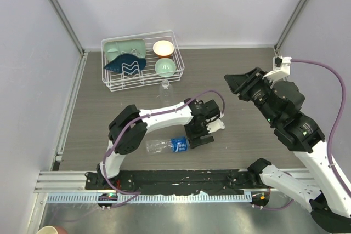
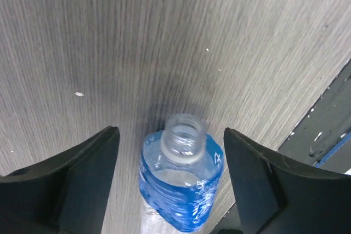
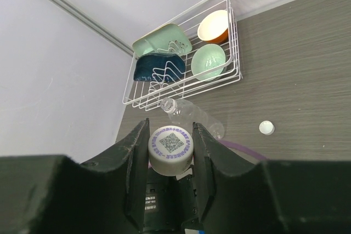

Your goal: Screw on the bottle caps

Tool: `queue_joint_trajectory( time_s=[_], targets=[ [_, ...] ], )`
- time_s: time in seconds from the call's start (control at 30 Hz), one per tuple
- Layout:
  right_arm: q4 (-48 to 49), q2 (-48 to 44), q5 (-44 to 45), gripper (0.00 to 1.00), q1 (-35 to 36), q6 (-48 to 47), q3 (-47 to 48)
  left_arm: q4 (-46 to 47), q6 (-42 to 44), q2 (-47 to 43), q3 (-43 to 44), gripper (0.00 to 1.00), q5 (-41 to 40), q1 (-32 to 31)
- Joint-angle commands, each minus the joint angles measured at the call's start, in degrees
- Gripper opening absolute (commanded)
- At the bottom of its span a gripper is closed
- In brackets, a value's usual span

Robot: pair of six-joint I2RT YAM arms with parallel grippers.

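Note:
The blue-label bottle [image 1: 167, 145] lies on its side on the table, its uncapped neck [image 2: 185, 135] pointing right. My left gripper [image 1: 198, 135] is at that neck and open, with a gap between each finger [image 2: 88, 163] and the bottle [image 2: 181, 190]. My right gripper [image 1: 235, 87] hangs raised over the right of the table, shut on a white bottle cap [image 3: 171, 149] with a printed code on top. The plain bottle [image 3: 192, 116] lies uncapped in front of the basket, also seen as the plain bottle [image 1: 164, 87] from above. A second white cap [image 3: 266, 127] lies loose on the table.
A white wire basket [image 1: 178, 61] at the back left holds pale green and cream bowls and a dark blue dish. The black mounting rail [image 1: 181, 179] runs along the near edge. Grey walls close in the left, back and right sides.

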Motion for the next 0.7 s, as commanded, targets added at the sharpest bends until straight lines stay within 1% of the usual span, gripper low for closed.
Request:
queue_joint_trajectory(
  time_s=[0.0,0.03,0.07,0.1,0.17,0.23,0.3,0.53,0.67],
  targets=[
    [0.4,0.1,1.2,0.13,0.2,-2.3,2.2,-0.1,0.9,-5.0,-1.1,0.84,1.4,-0.2],
    [0.4,0.3,1.1,0.14,0.2,-2.3,2.2,-0.3,0.9,-5.6,-1.4,0.86,1.0,-0.2],
    [0.3,0.3,1.1,0.15,0.2,-2.4,2.2,-0.6,0.9,-6.2,-1.9,0.9,-0.4,-0.2],
    [0.4,0.4,1.0,0.15,0.2,-2.5,2.3,-1.0,0.9,-6.6,-2.0,0.97,-0.8,-0.2],
    [0.3,0.5,0.8,0.16,0.1,-2.7,2.3,-2.3,0.9,-8.5,-2.2,1.0,-1.4,-0.2],
    [0.0,0.4,1.0,0.17,0.2,-2.9,2.7,-3.5,0.6,-10.0,-2.2,1.0,-2.0,-0.2],
    [-0.4,0.7,1.1,0.17,0.2,-3.3,3.1,-3.8,0.9,-13.5,-4.5,1.0,-2.6,-0.2],
    [-1.1,1.8,0.4,0.19,0.2,-3.7,5.1,-5.9,1.7,-24.2,-16.3,1.0,-2.7,-0.2],
    [-1.3,1.9,0.4,0.19,0.2,-3.9,5.6,-4.0,2.5,-30.6,-22.8,1.0,-4.2,-0.1]
  ],
)
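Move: The labelled bottle lies on its side with its neck between the left hand's already parted fingers; its middle is about 10 cm to the left and 2 cm back, roughly level with the fingertips. From that hand the clear bottle stands some 18 cm ahead and 11 cm left, its middle about 7 cm higher, and the loose cap lies roughly 20 cm straight ahead and 2 cm lower. From the right hand, still holding its cap high up, the labelled bottle's middle is around 10 cm back, 19 cm left and 36 cm below. With its fingers spreading from partly open to fully wide, the left hand rises off the labelled bottle's neck by about 6 cm, slowly at first, then swings about 8 cm left and a few centimetres back along the lying bottle, fingers still pointing down, until they hang above its body around the label. The right hand stays high where it is and keeps its cap pinched, the wrist barely turning. ##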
